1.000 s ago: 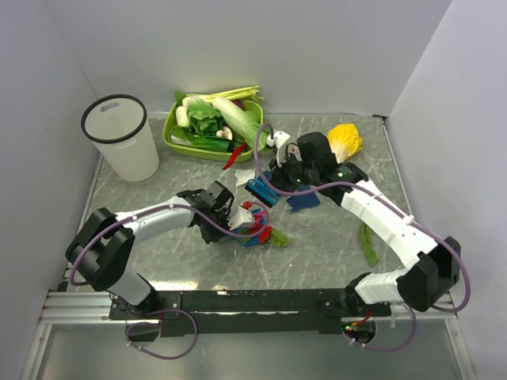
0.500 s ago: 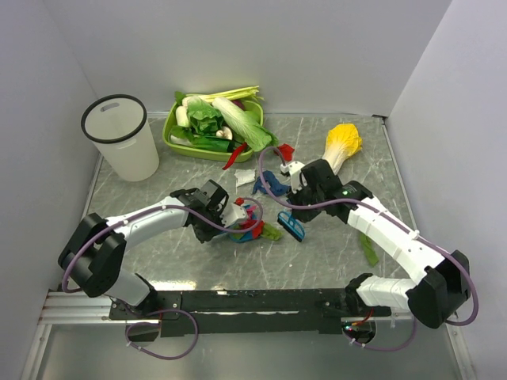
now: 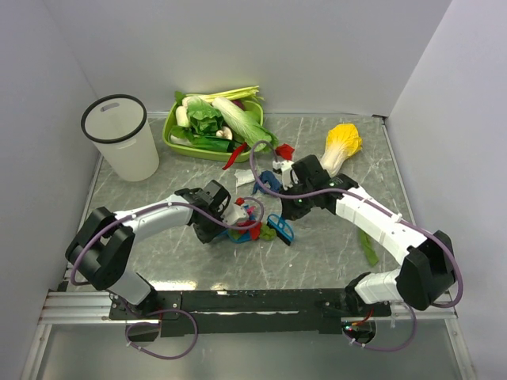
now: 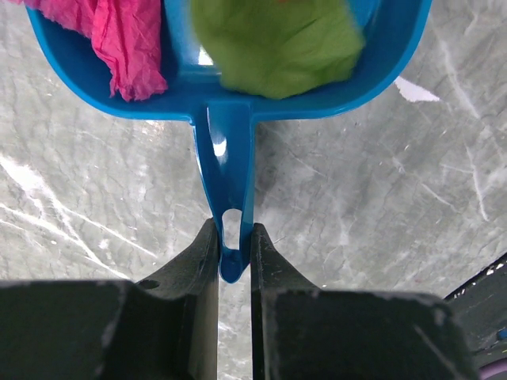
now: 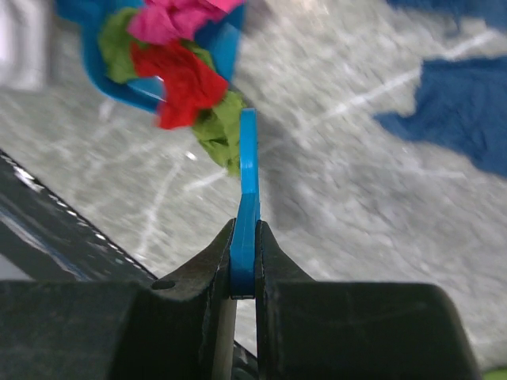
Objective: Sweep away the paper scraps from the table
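My left gripper is shut on the handle of the light-blue dustpan, which rests on the table. In the left wrist view the fingers clamp the handle, and a pink scrap and a green scrap lie in the pan. My right gripper is shut on a blue hand brush, whose edge is by a green scrap at the pan's mouth. Behind lie a dark blue scrap, a white scrap and a red scrap.
A white bin stands at the back left. A lime-green tray of leafy vegetables is at the back centre. A yellow cabbage lies at the back right, and a green leaf lies by my right arm. A black rail runs along the near edge.
My right gripper has brought the brush down and a little forward to the dustpan's mouth. The left gripper and the dustpan have barely moved.
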Tool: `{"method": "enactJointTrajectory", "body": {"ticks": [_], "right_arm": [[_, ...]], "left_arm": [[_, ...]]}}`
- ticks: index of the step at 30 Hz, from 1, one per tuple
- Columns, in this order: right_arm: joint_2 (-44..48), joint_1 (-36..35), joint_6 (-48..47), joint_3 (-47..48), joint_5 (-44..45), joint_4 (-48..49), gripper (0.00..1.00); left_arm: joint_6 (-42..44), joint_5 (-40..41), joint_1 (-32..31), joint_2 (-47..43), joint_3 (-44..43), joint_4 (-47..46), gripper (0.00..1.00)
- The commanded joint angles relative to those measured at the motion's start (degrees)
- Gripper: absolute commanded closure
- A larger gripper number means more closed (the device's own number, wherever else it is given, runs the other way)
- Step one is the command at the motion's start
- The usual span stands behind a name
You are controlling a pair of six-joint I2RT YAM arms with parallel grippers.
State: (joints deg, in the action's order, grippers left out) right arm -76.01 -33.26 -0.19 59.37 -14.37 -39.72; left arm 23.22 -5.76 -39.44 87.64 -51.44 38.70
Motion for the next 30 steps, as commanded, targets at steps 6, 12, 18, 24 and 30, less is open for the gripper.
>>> {"method": "enactJointTrajectory", "body": {"ticks": [6,12,18,24,30], "right_arm": [[-1.2,-0.8,2.1,5.8,-3.0,3.2,1.0],[1.6,0.4,-3.4,5.8,3.4,1.9,1.0],[4.9,1.9,-8.7,6.5,5.9,-0.4,1.0],[8.6,3.0,-7.3,6.9,6.5,-2.6,1.0],[9.1,8.4,-5.6,4.8,8.4,-1.1,1.0]], "left_arm": [[-0.9,-3.5,0.1,-0.2,-1.4,-2.0,0.99],[-0.6,-3.6,0.5,-2.2,1.3,-4.2,0.99],[0.4,-5.8,1.6,-5.2,4.6,-8.7,0.99],[3.2,-6.4,2.0,-7.7,8.7,-13.5,0.99],[4.3,-7.9,2.5,-12.9,10.2,-15.8,0.99]]}}
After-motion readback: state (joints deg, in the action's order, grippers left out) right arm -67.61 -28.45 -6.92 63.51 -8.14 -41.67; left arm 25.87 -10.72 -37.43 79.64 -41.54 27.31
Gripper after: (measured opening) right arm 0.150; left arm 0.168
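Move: The blue scraps lie about 11 cm ahead and 5 cm to the left of the right hand, which holds the brush some 12 cm above the table. The loaded dustpan's tray is roughly 10 cm to that hand's left and 3 cm nearer the base; a white scrap is around 13 cm ahead and 11 cm left. From the left hand, still on the dustpan handle, the blue scraps are some 13 cm ahead and 15 cm right. The right hand's brush edges 2 cm left, then rises and swings 6 cm right, away from the dustpan. ##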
